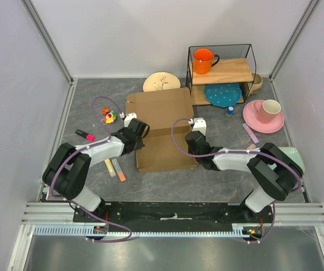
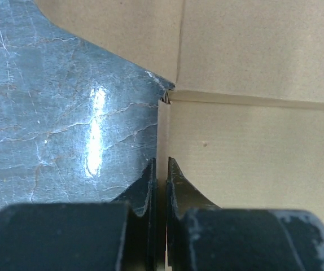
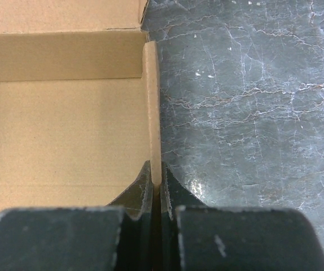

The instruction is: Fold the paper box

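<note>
The paper box [image 1: 161, 131] is plain brown cardboard and lies open mid-table, its lid panel stretched toward the back and its tray part nearer me. My left gripper [image 1: 139, 133] sits at the tray's left edge. In the left wrist view its jaws [image 2: 161, 162] are shut with the thin left edge of the box [image 2: 252, 141] running between them. My right gripper [image 1: 193, 139] is at the tray's right edge. The right wrist view shows it [image 3: 156, 167] shut on the upright right side wall [image 3: 152, 101], with the tray floor [image 3: 60, 135] to its left.
A black wire shelf [image 1: 221, 70] at the back holds an orange mug [image 1: 203, 60] above a teal plate [image 1: 223, 93]. A cream plate [image 1: 161, 82], a pink cup on a saucer [image 1: 268, 112], a pink marker [image 1: 84, 135], chalk sticks [image 1: 115, 169] and a small toy [image 1: 109, 116] lie around the box.
</note>
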Controlling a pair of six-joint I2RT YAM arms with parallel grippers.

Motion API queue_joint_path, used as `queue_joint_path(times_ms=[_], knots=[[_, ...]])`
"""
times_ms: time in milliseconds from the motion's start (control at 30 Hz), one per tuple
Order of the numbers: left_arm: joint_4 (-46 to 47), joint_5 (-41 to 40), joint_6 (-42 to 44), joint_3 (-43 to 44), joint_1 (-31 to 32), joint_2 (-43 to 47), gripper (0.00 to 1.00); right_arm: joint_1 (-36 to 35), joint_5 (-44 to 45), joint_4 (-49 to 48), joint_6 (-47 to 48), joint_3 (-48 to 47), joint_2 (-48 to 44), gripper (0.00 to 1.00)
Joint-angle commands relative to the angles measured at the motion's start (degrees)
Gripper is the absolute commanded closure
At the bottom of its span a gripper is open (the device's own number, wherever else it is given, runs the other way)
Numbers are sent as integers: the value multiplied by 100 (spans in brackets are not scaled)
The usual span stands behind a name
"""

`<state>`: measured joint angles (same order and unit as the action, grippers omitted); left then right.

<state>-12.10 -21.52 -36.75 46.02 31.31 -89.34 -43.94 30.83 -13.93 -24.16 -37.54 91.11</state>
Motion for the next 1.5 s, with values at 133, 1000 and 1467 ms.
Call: queue_joint_path(times_ms=[133, 1000, 1467], knots=[[472, -757, -34, -260, 121, 30, 98, -53, 11, 163, -89, 177, 47, 100], [375, -722, -429, -761, 358, 364, 98, -70, -51, 110, -115, 186, 12, 100], [14, -230, -842, -1077, 534, 1323, 30, -79, 11, 154, -97, 151, -41, 100]])
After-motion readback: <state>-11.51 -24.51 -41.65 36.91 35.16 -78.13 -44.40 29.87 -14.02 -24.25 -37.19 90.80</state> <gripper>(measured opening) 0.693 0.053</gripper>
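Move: The left fingers are already shut on the box's left wall near its far end; the wall's middle lies about 3 cm back. The lid panel's middle is some 15 cm ahead and 7 cm right, the box floor's middle about 10 cm right, 2 cm back and 3 cm below, and the orange marker roughly 10 cm back and 9 cm left. From the right hand, the left wall's middle is about 22 cm left and 5 cm back. Open the left gripper off the left wall, lift it barely a centimetre, then bring it about 2 cm back along the wall and down to shut once more; reopen it wide and draw back and up, some 3.5 cm back in all, ending open astride the wall. Keep the right fingers pinching the right wall, nearly still. ##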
